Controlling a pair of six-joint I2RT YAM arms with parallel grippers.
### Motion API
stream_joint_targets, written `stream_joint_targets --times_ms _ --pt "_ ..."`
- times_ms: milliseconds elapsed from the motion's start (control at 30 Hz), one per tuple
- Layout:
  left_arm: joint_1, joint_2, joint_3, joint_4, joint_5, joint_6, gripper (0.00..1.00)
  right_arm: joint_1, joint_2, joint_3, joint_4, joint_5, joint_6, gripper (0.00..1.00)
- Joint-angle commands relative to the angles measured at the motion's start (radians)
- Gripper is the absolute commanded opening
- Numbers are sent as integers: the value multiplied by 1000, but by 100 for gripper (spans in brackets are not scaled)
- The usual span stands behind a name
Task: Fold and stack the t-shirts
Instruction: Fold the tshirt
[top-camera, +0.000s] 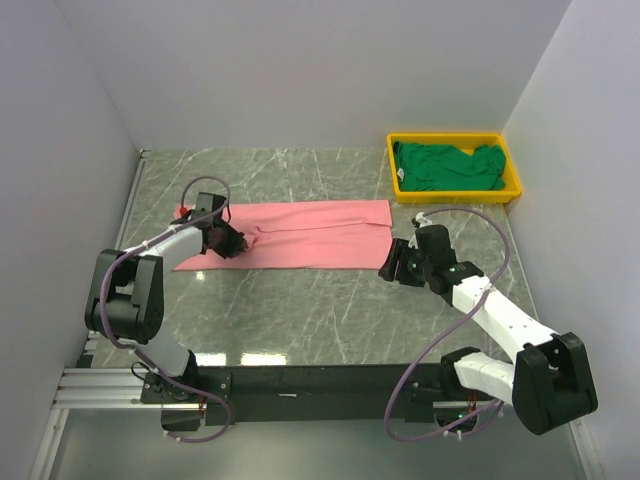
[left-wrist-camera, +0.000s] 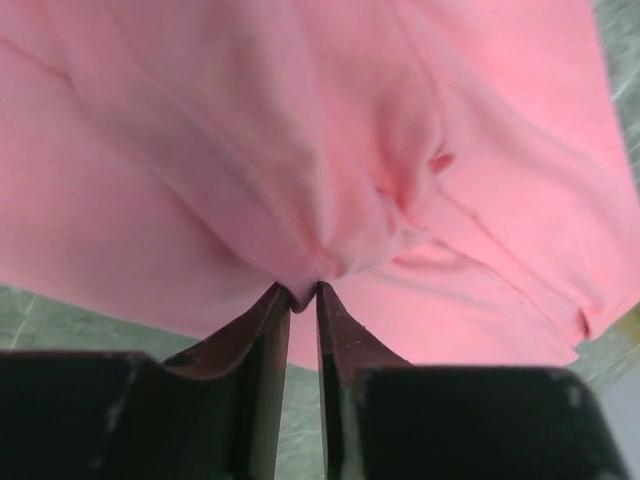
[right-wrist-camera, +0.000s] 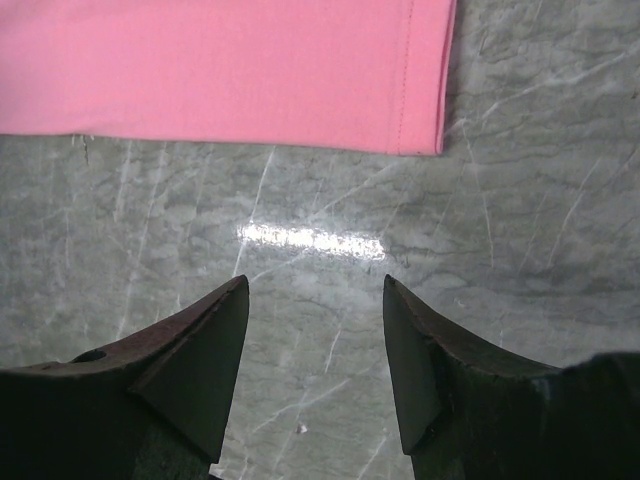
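Note:
The pink t-shirt lies flat in a long band across the middle of the table. My left gripper sits on its left part, shut on a small pinch of the pink t-shirt's cloth, which bunches into wrinkles at the fingertips. My right gripper hovers open over bare table just in front of the shirt's right hem corner, nothing between its fingers. The dark green t-shirt lies crumpled in the yellow tray.
The yellow tray stands at the back right, near the right wall. White walls close in the grey marble table on the left, back and right.

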Motion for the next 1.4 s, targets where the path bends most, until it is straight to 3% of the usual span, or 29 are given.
stream_joint_targets --times_ms 0,100,233,333,533,833,1133,1367 --pt "-6 -49 -38 41 7 -12 24 4 18 -7 42 -19 -7 63" --pt "-5 -72 -47 33 -3 -6 35 4 25 -9 45 -31 -7 63" --pt "7 -118 -16 -21 -37 27 60 6 25 -9 45 -40 -12 62" --pt "46 -167 7 -64 -112 69 68 4 22 -6 47 -48 -20 62" --pt "162 -195 28 -68 -160 190 72 4 28 -12 75 -86 -18 62" --pt "268 -22 204 -45 -166 414 71 6 39 -14 84 -100 -29 61" --pt "323 58 201 139 90 590 73 4 50 -21 102 -121 -36 61" --pt "323 147 224 191 168 636 74 4 30 -29 90 -114 -47 61"
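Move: The left hand already pinches the loose flap tip of the pink t-shirt. The fold at the shirt's left end, which it goes to next, lies about 8 cm ahead, 13 cm left and 3 cm lower; the near-left corner is some 5 cm back and 20 cm left. From the right hand that left-end fold is roughly 58 cm left and 14 cm ahead, about 6 cm lower. Left fingers open off the flap tip, rise, then swing about 13 cm left and 8 forward, dipping over the left-end fold. ##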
